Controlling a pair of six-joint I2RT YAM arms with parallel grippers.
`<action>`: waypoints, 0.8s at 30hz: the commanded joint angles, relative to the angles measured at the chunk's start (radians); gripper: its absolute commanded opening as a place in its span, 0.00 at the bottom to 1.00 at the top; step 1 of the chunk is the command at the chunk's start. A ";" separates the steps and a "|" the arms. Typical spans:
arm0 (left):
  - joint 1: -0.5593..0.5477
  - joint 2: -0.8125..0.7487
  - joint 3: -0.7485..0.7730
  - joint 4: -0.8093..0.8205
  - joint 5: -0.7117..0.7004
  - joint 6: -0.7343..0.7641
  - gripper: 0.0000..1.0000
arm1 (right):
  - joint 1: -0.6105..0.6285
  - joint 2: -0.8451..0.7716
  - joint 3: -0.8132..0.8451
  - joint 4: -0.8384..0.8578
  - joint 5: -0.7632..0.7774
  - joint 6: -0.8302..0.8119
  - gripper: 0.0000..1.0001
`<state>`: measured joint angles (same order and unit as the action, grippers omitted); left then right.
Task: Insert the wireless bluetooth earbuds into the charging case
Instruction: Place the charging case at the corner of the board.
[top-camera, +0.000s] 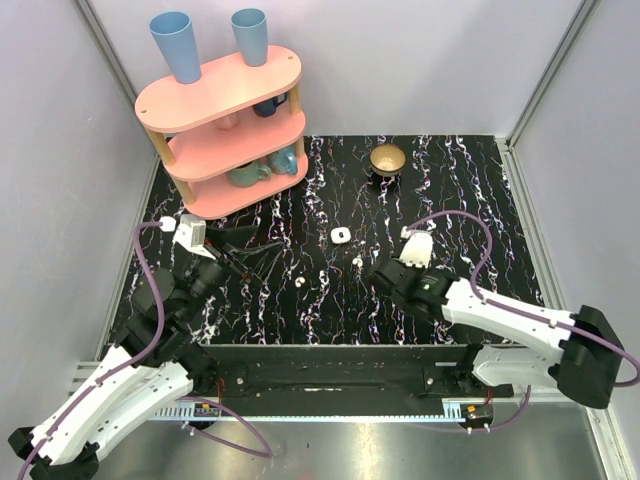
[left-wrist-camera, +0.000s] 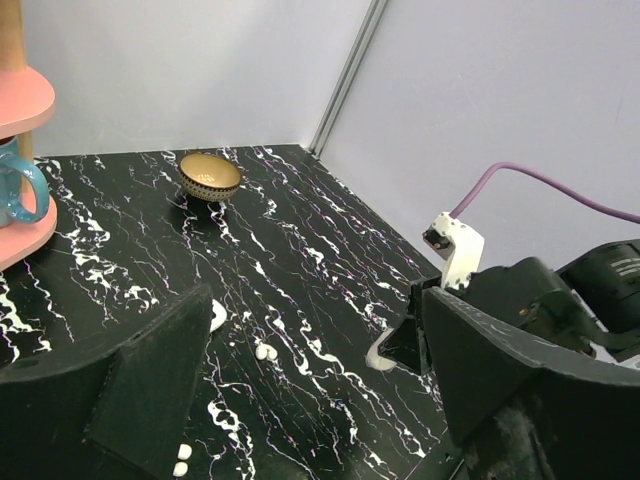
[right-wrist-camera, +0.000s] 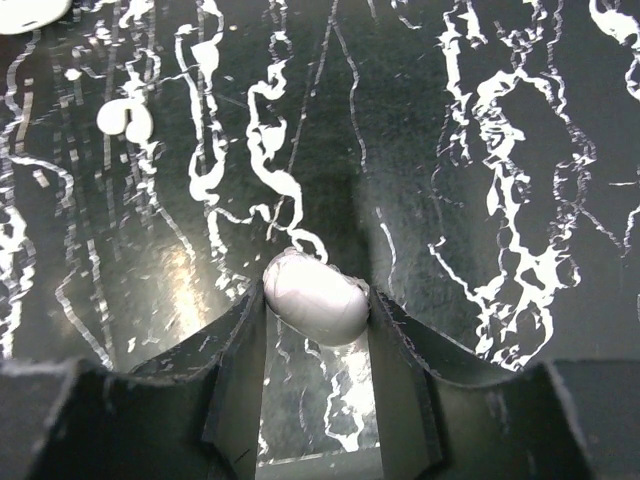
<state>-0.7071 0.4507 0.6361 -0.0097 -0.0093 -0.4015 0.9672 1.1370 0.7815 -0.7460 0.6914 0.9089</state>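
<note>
My right gripper (top-camera: 378, 272) (right-wrist-camera: 316, 300) is shut on a smooth glossy white oval, the charging case (right-wrist-camera: 312, 305), held low at the black marbled table. The case also shows in the left wrist view (left-wrist-camera: 378, 356), half hidden by the right fingers. One tiny white earbud (top-camera: 356, 261) (right-wrist-camera: 124, 120) (left-wrist-camera: 265, 351) lies just left of and beyond it. The other earbud (top-camera: 300, 282) (left-wrist-camera: 181, 461) lies further left. My left gripper (top-camera: 236, 256) (left-wrist-camera: 310, 330) is open and empty, left of both earbuds.
A white rounded piece with a dark hollow (top-camera: 341, 234) (left-wrist-camera: 218, 315) lies beyond the earbuds. A gold bowl (top-camera: 388, 159) (left-wrist-camera: 209, 176) stands at the back. A pink three-tier shelf (top-camera: 225, 130) with blue cups stands at the back left.
</note>
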 joint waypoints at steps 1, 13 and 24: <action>-0.002 -0.010 -0.006 0.027 -0.026 -0.011 0.91 | -0.004 0.082 0.015 0.039 0.174 0.065 0.09; -0.002 -0.041 -0.026 0.020 -0.044 -0.010 0.91 | 0.053 0.293 -0.024 0.163 0.191 0.077 0.14; -0.003 -0.055 -0.023 0.011 -0.054 0.003 0.91 | 0.186 0.412 -0.019 0.143 0.116 0.156 0.23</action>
<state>-0.7071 0.4110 0.6102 -0.0200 -0.0425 -0.4011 1.1145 1.4994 0.7616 -0.6064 0.8925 0.9752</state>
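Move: My right hand holds the charging case about 9 cm above the near part of the board; the spot it is taken to lies almost straight below, perhaps 3 cm to the left. On the board, a pair of white earbuds sits some 12 cm ahead and 8 cm left of that hand, and the other white case roughly 18 cm ahead, 12 cm left. From my left hand, the spot is about 5 cm ahead, 23 cm right and 33 cm down. I keep the charging case pinched in my right fingers and lower it about 6 cm to the near part of the board, easing forward a little at first, then drifting some 2–3 cm left as the descent slows. Meanwhile my wrist rolls its left side down about 15 degrees, bringing the case's underside close to, apparently onto, the board. ##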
